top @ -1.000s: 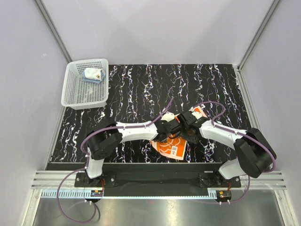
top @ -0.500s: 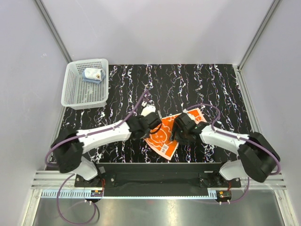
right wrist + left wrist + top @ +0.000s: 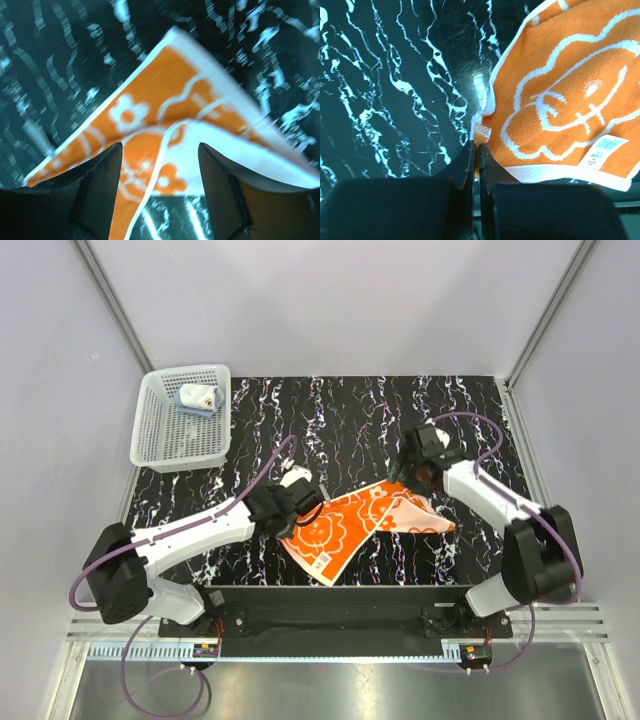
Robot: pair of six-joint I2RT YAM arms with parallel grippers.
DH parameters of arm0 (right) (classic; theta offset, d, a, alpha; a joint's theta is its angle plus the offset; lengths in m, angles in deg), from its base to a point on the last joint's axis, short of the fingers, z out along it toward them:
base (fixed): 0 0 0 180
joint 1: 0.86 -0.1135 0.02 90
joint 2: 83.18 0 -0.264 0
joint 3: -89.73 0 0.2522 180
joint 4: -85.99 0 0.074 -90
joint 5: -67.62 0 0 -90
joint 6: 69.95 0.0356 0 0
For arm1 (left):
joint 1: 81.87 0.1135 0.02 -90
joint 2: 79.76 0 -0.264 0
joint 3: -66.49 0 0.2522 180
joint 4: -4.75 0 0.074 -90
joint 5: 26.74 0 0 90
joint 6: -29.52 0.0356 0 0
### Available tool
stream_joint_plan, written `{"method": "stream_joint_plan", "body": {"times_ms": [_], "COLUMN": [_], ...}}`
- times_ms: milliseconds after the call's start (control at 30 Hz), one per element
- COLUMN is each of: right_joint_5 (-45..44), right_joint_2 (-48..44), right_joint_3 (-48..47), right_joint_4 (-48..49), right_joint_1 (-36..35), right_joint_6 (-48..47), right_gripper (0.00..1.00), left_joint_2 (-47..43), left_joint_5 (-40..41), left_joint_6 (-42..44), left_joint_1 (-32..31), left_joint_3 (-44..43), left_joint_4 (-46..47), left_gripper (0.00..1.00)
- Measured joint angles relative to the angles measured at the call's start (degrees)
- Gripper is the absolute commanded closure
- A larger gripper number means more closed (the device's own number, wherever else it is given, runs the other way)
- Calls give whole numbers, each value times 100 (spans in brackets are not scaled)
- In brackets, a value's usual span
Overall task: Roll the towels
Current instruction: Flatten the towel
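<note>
The orange flower-print towel (image 3: 345,525) lies spread on the black marbled table (image 3: 330,420), and its right end is folded over to show the white reverse. My left gripper (image 3: 290,518) is shut on the towel's left corner; the left wrist view shows the jaws (image 3: 476,147) pinching that corner of the towel (image 3: 560,95). My right gripper (image 3: 413,468) hangs open above the towel's right end, with nothing between its fingers. Below that gripper (image 3: 160,170) the right wrist view shows the folded towel (image 3: 145,125). The light blue towel (image 3: 197,398) sits bundled in the basket.
A white perforated basket (image 3: 170,445) stands at the table's back left corner. Grey walls enclose the table on three sides. Both arms reach in from the near edge towards the middle.
The left gripper has drawn the towel's corner leftward, stretching it out. The right gripper has risen and moved to the back right, off the towel.
</note>
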Motion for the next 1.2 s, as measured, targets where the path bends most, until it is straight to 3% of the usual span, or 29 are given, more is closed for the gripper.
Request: {"method": "stream_joint_plan", "body": {"times_ms": [267,700,800,900,1067,1100,1200], "right_joint_5": [68,446,494,514,645,662,719], "right_joint_2": [1471,2739,2837,2861,2848,2826,2717], "right_joint_3": [-811,-1674,-1777,-1770,-1641,-1589,-1414], "right_joint_4": [-81,79,125,188,398,463,592], "right_joint_1": [726,780,780,780,780,780,782], "right_joint_6": [-479,-761,-787,-811,-754,-743,-699], "right_gripper": [33,37,48,68,90,99,100], "left_joint_2": [-179,-334,-334,-334,-341,-348,-400], "left_joint_5": [55,127,127,125,101,85,61], "left_joint_6": [166,212,214,216,238,243,254], "left_joint_1": [0,39,76,118,192,203,223], "left_joint_3": [109,201,201,203,212,214,238], "left_joint_4": [-273,-275,-271,-260,-245,-234,-216], "left_gripper": [100,100,100,100,100,100,100]}}
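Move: The towel's far corner lies about 8 cm ahead of the open right hand, roughly level sideways and some 8 cm below. The towel's folded-over flap tip is about 4 cm back and 13 cm right of that hand, at table height. The left hand already holds the towel's left corner off the table; from it the far corner is some 16 cm ahead and 24 cm right, the white tag about 5 cm back and 7 cm right, both 9 cm lower. Right hand reaches about 8 cm forward and down to pinch the far corner; left hand, still gripping, edges left. ##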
